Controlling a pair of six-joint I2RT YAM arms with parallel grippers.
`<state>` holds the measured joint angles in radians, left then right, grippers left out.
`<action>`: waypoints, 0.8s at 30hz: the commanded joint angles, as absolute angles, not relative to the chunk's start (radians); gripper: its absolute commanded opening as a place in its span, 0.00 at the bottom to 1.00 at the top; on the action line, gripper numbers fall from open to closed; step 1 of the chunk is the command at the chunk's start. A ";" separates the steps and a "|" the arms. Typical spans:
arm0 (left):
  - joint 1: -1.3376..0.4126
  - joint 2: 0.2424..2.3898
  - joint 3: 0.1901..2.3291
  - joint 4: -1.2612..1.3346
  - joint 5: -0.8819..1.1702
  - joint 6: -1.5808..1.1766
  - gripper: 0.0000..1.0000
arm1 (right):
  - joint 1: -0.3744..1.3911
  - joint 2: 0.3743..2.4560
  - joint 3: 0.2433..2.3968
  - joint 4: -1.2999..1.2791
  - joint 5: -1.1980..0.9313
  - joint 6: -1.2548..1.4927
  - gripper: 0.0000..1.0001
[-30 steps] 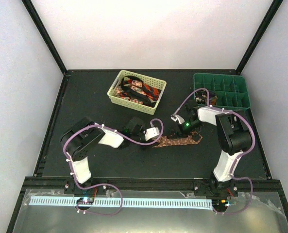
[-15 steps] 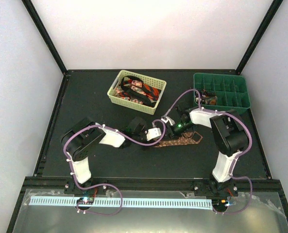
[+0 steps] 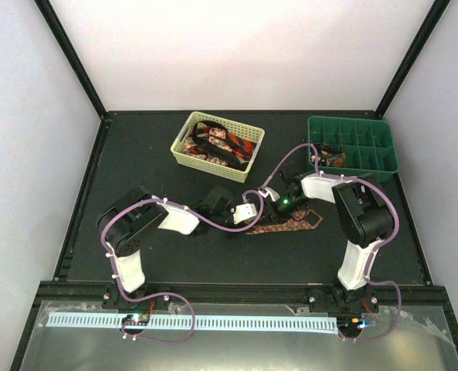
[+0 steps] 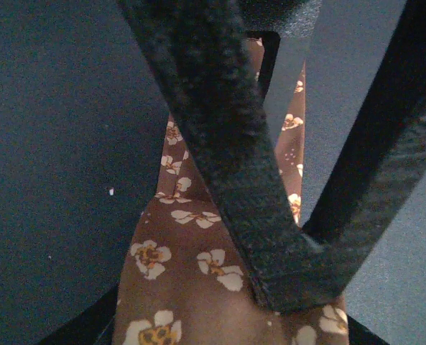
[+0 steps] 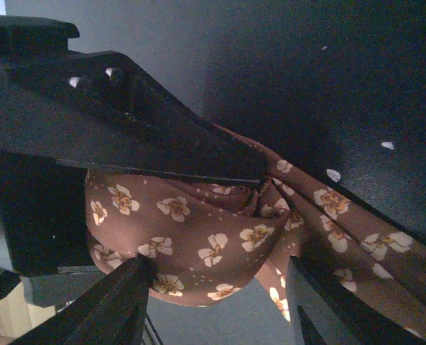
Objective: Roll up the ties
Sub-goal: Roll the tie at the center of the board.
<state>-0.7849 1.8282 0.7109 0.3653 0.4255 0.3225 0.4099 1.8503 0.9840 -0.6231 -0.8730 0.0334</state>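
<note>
A brown tie [image 3: 290,225] with pale flowers lies on the dark table between my two arms. My left gripper [image 3: 252,219] is at its left end. In the left wrist view the tie [image 4: 191,287] fills the gap between my left gripper's [image 4: 227,334] jaws, which stand apart. My right gripper [image 3: 278,209] sits close beside it, its black fingers [image 4: 234,165] crossing over the fabric. In the right wrist view a folded bulge of the tie [image 5: 198,244] hangs between my right gripper's [image 5: 220,305] parted jaws. More red-and-black ties [image 3: 222,144] fill the basket.
The pale yellow basket [image 3: 184,151] stands at the back centre. A green divided tray [image 3: 368,158] stands at the back right, with a small brown and red bundle [image 3: 333,158] in one near-left compartment. Black frame rails edge the table.
My right gripper has moved left along the tie, close to the left gripper, and its jaws have opened wider. The tie's right end now lies flatter. The left arm has stayed put.
</note>
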 commanded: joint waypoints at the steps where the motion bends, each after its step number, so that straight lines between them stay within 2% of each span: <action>1: -0.793 1.879 0.711 0.261 0.374 0.344 0.40 | 0.408 1.828 0.983 -0.585 -0.875 0.058 0.48; 4: -0.793 1.880 0.710 0.261 0.374 0.344 0.40 | 0.410 1.841 0.994 -0.573 -0.905 0.067 0.21; 7: -0.792 1.876 0.706 0.264 0.380 0.342 0.40 | 0.409 1.849 1.000 -0.590 -0.893 0.040 0.03; 11: -0.789 1.874 0.706 0.279 0.393 0.335 0.44 | 0.407 1.867 0.991 -0.609 -0.849 0.008 0.02; 14: -0.771 1.845 0.677 0.344 0.459 0.318 0.61 | 0.407 1.892 0.978 -0.615 -0.813 -0.005 0.02; 18: -0.750 1.783 0.599 0.536 0.535 0.302 0.76 | 0.404 1.929 0.978 -0.627 -0.776 -0.015 0.02; 24: -0.739 1.815 0.526 0.772 0.597 0.246 0.85 | 0.385 1.976 0.990 -0.633 -0.721 -0.010 0.02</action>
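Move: The rolled part of the tie sits between the left hand's half-open fingers, its middle about 1 cm to the right of that hand. The right hand's open fingers straddle the tie where the strip leaves the roll, roughly 2 cm below the hand; the roll's middle is about 2 cm to its left and 1 cm below. The tie's free end lies some 14 cm to the right of the right hand, level with it fore and aft. Closing almost in place, the right fingers shut fully on the cloth at the roll's right edge, then the hand sinks about 2 cm, keeping them shut. Only after they have shut does the left hand spread its fingers wide, let go of the roll and draw off it, leftward and back, some 2.5 cm in all. ##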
